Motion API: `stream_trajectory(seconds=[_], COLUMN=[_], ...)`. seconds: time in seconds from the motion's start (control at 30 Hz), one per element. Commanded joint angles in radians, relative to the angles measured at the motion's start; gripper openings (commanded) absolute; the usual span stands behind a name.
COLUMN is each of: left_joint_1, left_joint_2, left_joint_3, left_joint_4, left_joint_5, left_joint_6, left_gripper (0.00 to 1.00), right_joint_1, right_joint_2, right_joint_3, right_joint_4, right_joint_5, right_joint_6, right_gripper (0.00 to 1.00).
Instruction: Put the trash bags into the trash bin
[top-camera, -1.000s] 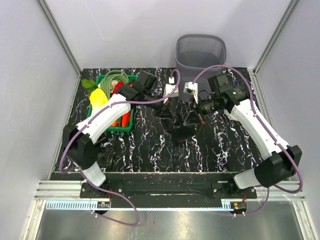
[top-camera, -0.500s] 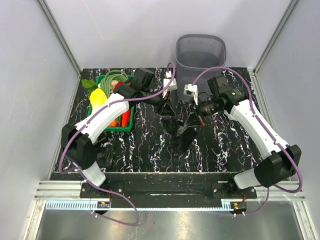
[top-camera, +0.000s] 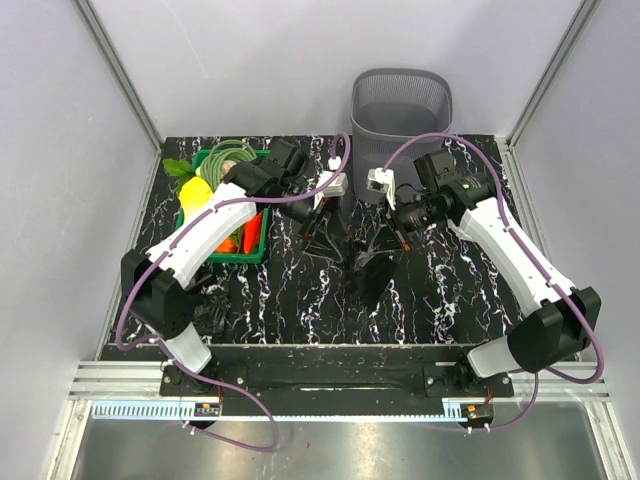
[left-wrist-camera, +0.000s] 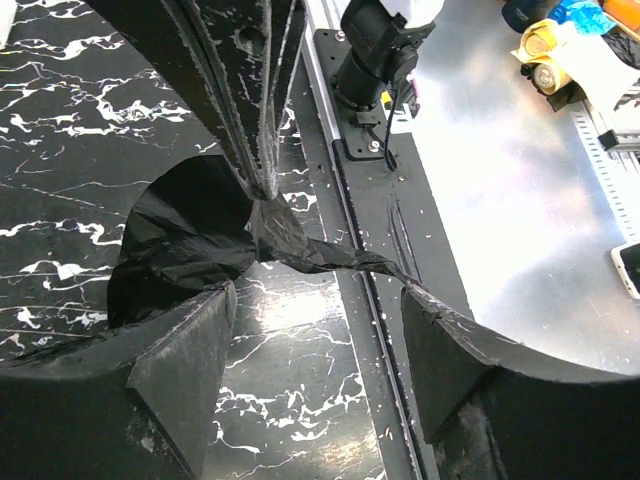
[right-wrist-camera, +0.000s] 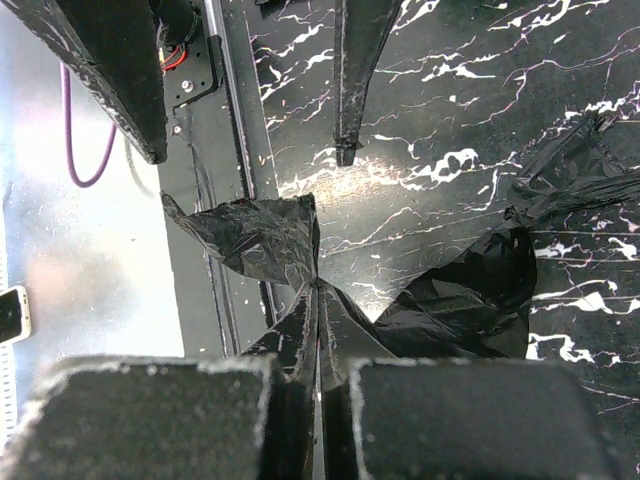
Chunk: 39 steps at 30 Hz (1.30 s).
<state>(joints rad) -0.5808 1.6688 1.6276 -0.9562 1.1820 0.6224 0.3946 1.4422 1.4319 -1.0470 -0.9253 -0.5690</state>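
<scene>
A black trash bag (top-camera: 368, 268) hangs over the middle of the table, pinched at its top by my right gripper (top-camera: 384, 232). In the right wrist view the fingers are shut on the film (right-wrist-camera: 455, 300) at the gripper (right-wrist-camera: 320, 300). My left gripper (top-camera: 316, 212) is open just left of the bag and holds nothing. Its fingers (left-wrist-camera: 185, 360) stand wide apart around bare table, with the bag (left-wrist-camera: 190, 250) just beyond the gripper (left-wrist-camera: 320, 365). A second trash bag (top-camera: 210, 312) lies crumpled near the left arm's base. The grey mesh trash bin (top-camera: 400, 105) stands at the back, behind both grippers.
A green crate (top-camera: 262, 232) holding vegetables and a coiled hose sits at the back left, beside the left arm. Grey walls with metal posts close in both sides. Along the table's near edge runs a black rail (left-wrist-camera: 355, 200).
My left gripper has opened, let go of the bag and drawn back to the left. The bag now hangs from the right gripper alone, which has stayed shut.
</scene>
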Motion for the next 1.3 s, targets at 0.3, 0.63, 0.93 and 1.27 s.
stream_trajectory(seconds=[0.3, 0.63, 0.93, 1.27], left_joint_1=[-0.071, -0.077, -0.073, -0.045], left_joint_2=[0.022, 0.034, 0.016, 0.003], left_joint_3=[-0.078, -0.061, -0.084, -0.117], left_joint_4=[0.227, 0.237, 0.269, 0.45], left_joint_5=[0.012, 0.028, -0.018, -0.142], left_joint_6=[-0.096, -0.127, -0.156, -0.377], left_gripper=[0.66, 0.0, 0.0, 0.0], right_joint_1=[0.006, 0.006, 0.006, 0.041], right_joint_2=[0.027, 0.035, 0.023, -0.029], right_joint_3=[0.058, 0.053, 0.087, 0.09], right_joint_4=[-0.016, -0.016, 0.022, 0.03], right_joint_5=[-0.024, -0.015, 0.106, 0.151], right_joint_6=[-0.009, -0.009, 0.072, 0.07], right_gripper=[0.0, 0.0, 0.36, 0.6])
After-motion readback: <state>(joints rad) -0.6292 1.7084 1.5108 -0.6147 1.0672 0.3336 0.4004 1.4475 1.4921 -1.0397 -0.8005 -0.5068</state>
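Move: The pinched end of the black trash bag, held in the right fingers, is about 3 cm to the left hand's right, 1 cm back and 2 cm lower. From the right hand, that part lies about 2 cm to the left and 2 cm back, level with it. The trash bin stands some 20 cm ahead of the right hand, 4 cm to its right and 8 cm lower; the white bundle is about 11 cm ahead, 21 cm right and 18 cm lower. The left fingers shut on the bag's pinched end beside the right fingertips, after the open left hand has gone about 3 cm right, 2.5 cm down and slightly back. The right hand keeps its grip nearly still until then, afterwards opens to let go and eases some 2 cm forward, while the left, still pinching, carries the end about 3 cm forward and slightly down. ##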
